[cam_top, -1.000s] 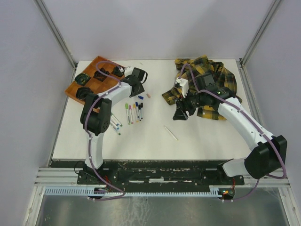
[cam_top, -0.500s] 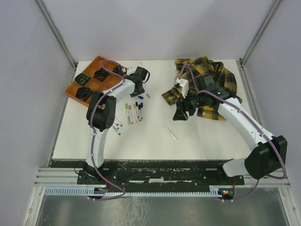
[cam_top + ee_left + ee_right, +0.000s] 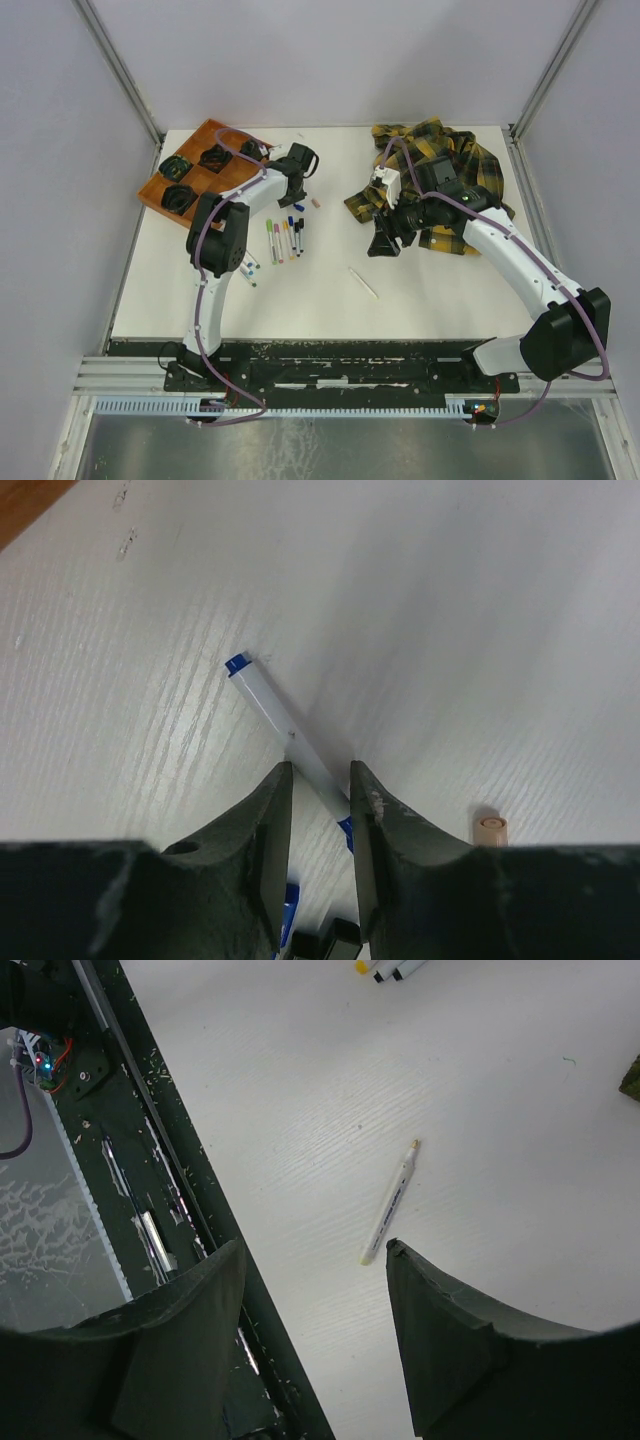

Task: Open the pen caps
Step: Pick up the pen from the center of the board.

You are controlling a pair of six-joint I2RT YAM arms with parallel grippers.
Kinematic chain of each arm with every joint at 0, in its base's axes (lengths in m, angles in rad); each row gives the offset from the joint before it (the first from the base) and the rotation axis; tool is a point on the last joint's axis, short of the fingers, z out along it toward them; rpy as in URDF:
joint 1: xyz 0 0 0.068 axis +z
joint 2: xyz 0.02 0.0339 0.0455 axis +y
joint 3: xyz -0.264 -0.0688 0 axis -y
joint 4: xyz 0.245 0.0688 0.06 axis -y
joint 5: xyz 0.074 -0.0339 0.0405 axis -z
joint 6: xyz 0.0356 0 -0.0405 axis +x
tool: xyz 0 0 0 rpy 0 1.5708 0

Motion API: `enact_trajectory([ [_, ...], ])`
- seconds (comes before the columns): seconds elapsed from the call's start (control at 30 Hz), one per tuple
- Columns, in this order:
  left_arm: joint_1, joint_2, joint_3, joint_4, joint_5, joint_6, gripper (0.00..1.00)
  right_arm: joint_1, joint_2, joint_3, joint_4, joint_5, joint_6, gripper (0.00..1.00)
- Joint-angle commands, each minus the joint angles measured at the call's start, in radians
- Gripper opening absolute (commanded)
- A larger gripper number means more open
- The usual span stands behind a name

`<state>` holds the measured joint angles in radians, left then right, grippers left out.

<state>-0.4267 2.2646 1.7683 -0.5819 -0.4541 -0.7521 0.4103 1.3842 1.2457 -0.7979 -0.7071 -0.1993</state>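
Observation:
A white marker barrel (image 3: 285, 725) with a blue cap (image 3: 238, 663) at its near end lies slanted on the table. It runs between the fingers of my left gripper (image 3: 320, 767), whose jaws stand narrowly apart astride it, low over the table. A loose peach cap (image 3: 490, 828) lies to the right, and it also shows in the top view (image 3: 316, 202). A row of capped markers (image 3: 285, 238) lies just near of my left gripper (image 3: 296, 185). My right gripper (image 3: 312, 1245) is wide open and empty, held above an uncapped white marker (image 3: 390, 1203).
An orange tray (image 3: 205, 135) with black items stands at the back left. A yellow plaid shirt (image 3: 450, 150) lies at the back right under the right arm. More markers (image 3: 246, 270) lie by the left arm. The table's dark front rail (image 3: 160, 1150) shows below the right gripper.
The left arm has swung its elbow rightward and its gripper has shifted slightly right and toward the markers. The right arm has not moved.

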Motion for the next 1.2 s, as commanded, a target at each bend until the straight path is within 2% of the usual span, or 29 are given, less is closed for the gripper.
enact_trajectory([
  [0.0, 0.009, 0.012, 0.029, -0.021, -0.009, -0.046, 0.34, -0.004, -0.035, 0.004, 0.034, -0.023, -0.008, 0.66],
  [0.23, 0.012, -0.005, 0.04, -0.02, 0.003, -0.04, 0.18, -0.007, -0.039, 0.003, 0.034, -0.028, -0.007, 0.67],
  [0.53, 0.014, -0.048, 0.052, -0.01, 0.031, -0.013, 0.03, -0.012, -0.043, 0.002, 0.034, -0.034, -0.008, 0.66],
  [0.87, 0.012, -0.247, -0.069, 0.074, 0.103, 0.059, 0.03, -0.012, -0.038, 0.003, 0.026, -0.061, -0.019, 0.67],
  [1.0, 0.012, -0.361, -0.187, 0.142, 0.215, 0.084, 0.03, -0.014, -0.039, 0.003, 0.022, -0.083, -0.029, 0.67],
  [1.1, 0.012, -0.447, -0.303, 0.192, 0.369, 0.114, 0.03, -0.013, -0.04, 0.004, 0.013, -0.099, -0.045, 0.66],
  [1.17, 0.012, -0.52, -0.43, 0.283, 0.48, 0.137, 0.03, -0.012, -0.04, 0.006, 0.004, -0.118, -0.07, 0.66],
])
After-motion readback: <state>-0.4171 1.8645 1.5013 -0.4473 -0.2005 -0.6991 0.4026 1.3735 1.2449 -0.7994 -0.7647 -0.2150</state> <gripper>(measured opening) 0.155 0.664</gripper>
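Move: The blue-capped pen lies right between the open left fingers, its middle only about 1 cm ahead, 2 cm left and 1 cm below. A loose beige cap lies level with the left hand, some 7 cm to its right. The marker row starts just behind: the blue-capped marker's middle is about 9 cm back, straight behind, and the two black-capped ones 9 cm back, 2 cm right. From the right hand the pen is some 22 cm ahead, 25 cm left and 19 cm below. Keep the left gripper where it is and close the fingers on the pen just beside its blue cap, pinching the barrel. With that grip held, raise the pen about 11 cm off the table, slowly at first and then faster, drawing back some 4 cm and swinging the fingertips roughly 20 degrees towards the right. ##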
